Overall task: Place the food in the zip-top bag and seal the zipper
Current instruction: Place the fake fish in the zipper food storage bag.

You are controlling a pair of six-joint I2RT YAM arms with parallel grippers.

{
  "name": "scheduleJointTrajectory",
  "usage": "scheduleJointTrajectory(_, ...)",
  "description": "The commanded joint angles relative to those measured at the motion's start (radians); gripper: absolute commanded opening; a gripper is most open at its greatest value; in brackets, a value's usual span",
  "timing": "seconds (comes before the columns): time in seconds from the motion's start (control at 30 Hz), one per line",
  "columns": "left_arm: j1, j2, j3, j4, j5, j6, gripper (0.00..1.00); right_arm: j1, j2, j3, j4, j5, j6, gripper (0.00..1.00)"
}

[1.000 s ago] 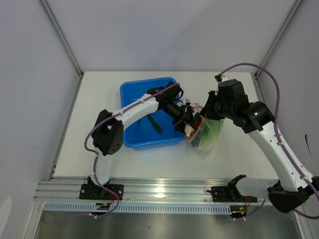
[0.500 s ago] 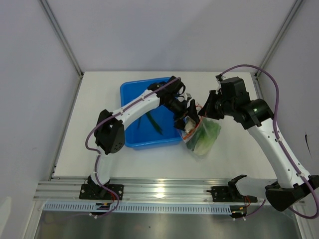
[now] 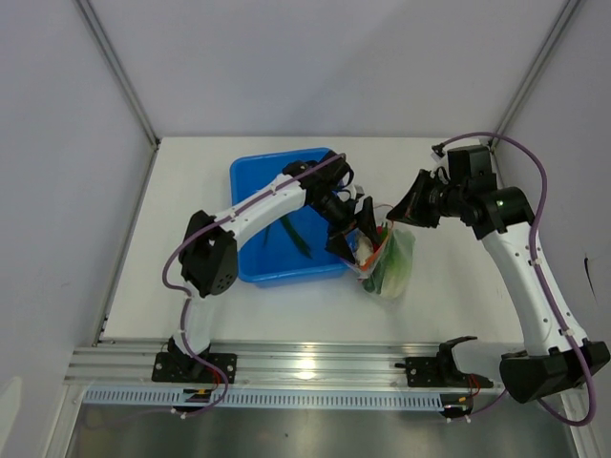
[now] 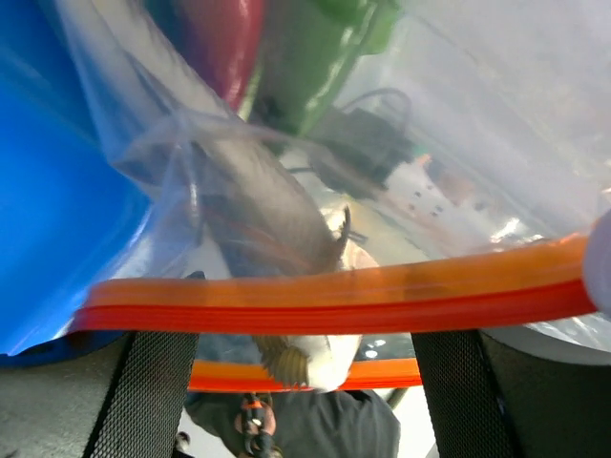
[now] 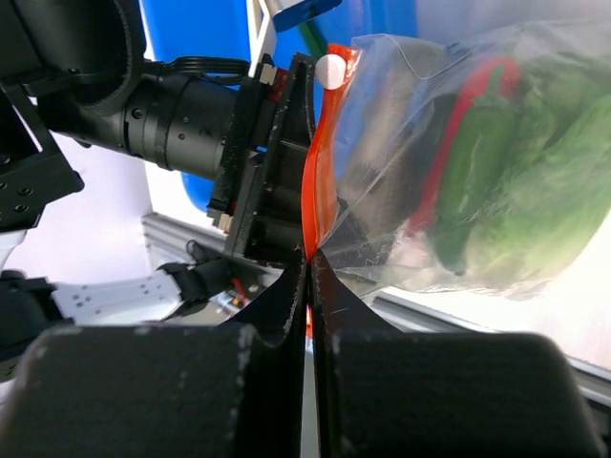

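Observation:
The zip-top bag [image 3: 395, 265] hangs just right of the blue bin, holding green leafy food [image 5: 563, 162] and a red chili [image 5: 456, 129]. My right gripper [image 3: 410, 207] is shut on one end of the orange zipper [image 5: 320, 162], pinching it at the fingertips [image 5: 308, 256]. My left gripper [image 4: 301, 391] is at the bag's mouth [image 3: 361, 239], open, its mesh-padded fingers [image 4: 143, 391] wide apart and between the orange strips [image 4: 334, 301]. A grey-and-white fish [image 4: 305, 355] lies between the two strips, touching neither finger. A dark green pod [image 3: 294, 236] lies in the bin.
The blue bin [image 3: 250, 176] stands mid-table, and the left arm reaches across it. An aluminium rail [image 3: 315, 363] runs along the near edge. White walls and frame posts close in the table at the back and sides.
My left gripper has opened at the bag's mouth. The right arm has turned its gripper with the zipper end, hardly shifting it.

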Motion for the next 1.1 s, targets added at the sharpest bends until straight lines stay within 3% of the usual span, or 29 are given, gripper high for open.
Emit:
scheduleJointTrajectory(0.0,-0.012,-0.070,0.058,-0.082,-0.071,0.079,0.85,-0.021,-0.032,0.007,0.066,-0.131,0.026,0.00)
scheduleJointTrajectory(0.17,-0.012,-0.079,0.156,-0.163,-0.187,0.152,0.82,-0.055,-0.032,-0.008,0.065,-0.188,0.040,0.00)
scheduleJointTrajectory(0.37,-0.017,-0.182,0.080,-0.108,-0.292,0.176,0.80,-0.090,-0.031,-0.009,0.062,-0.228,0.063,0.00)
scheduleJointTrajectory(0.6,-0.020,-0.252,0.063,-0.045,-0.316,0.189,0.81,-0.113,-0.034,-0.007,0.031,-0.234,0.052,0.00)
scheduleJointTrajectory(0.77,-0.018,-0.295,0.101,-0.126,-0.447,0.200,0.81,-0.116,-0.032,0.013,0.003,-0.225,0.028,0.00)
scheduleJointTrajectory(0.87,-0.009,-0.280,0.089,-0.224,-0.516,0.195,0.77,-0.116,-0.034,0.025,-0.007,-0.219,0.016,0.00)
scheduleJointTrajectory(1.07,-0.003,-0.269,-0.026,-0.188,-0.470,0.171,0.61,-0.118,-0.034,0.030,0.000,-0.223,0.014,0.00)
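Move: The open zip-top bag's mouth is right at the left hand's fingertips, its middle about 2 cm ahead and 2 cm to the right, level with them. The fake fish, already inside, lies some 2 cm ahead, neither left nor right, about 5 cm lower; the lettuce sits about 8 cm to the hand's right, 12 cm down, level fore and aft. The blue bin's centre is roughly 19 cm left, 10 cm ahead and 15 cm below. From the right hand, the mouth's middle is about 5 cm left, 4 cm back, 4 cm lower. Leftward and up, the left hand backs its open fingers out of the bag mouth towards the bin, rising about 6 cm, then sinks some 3 cm beside the left rim, ending about 7 cm left of its start. Its fingers swing to point more steeply down and close partway. The right hand keeps its pinch on the zipper rim, turning slightly. ##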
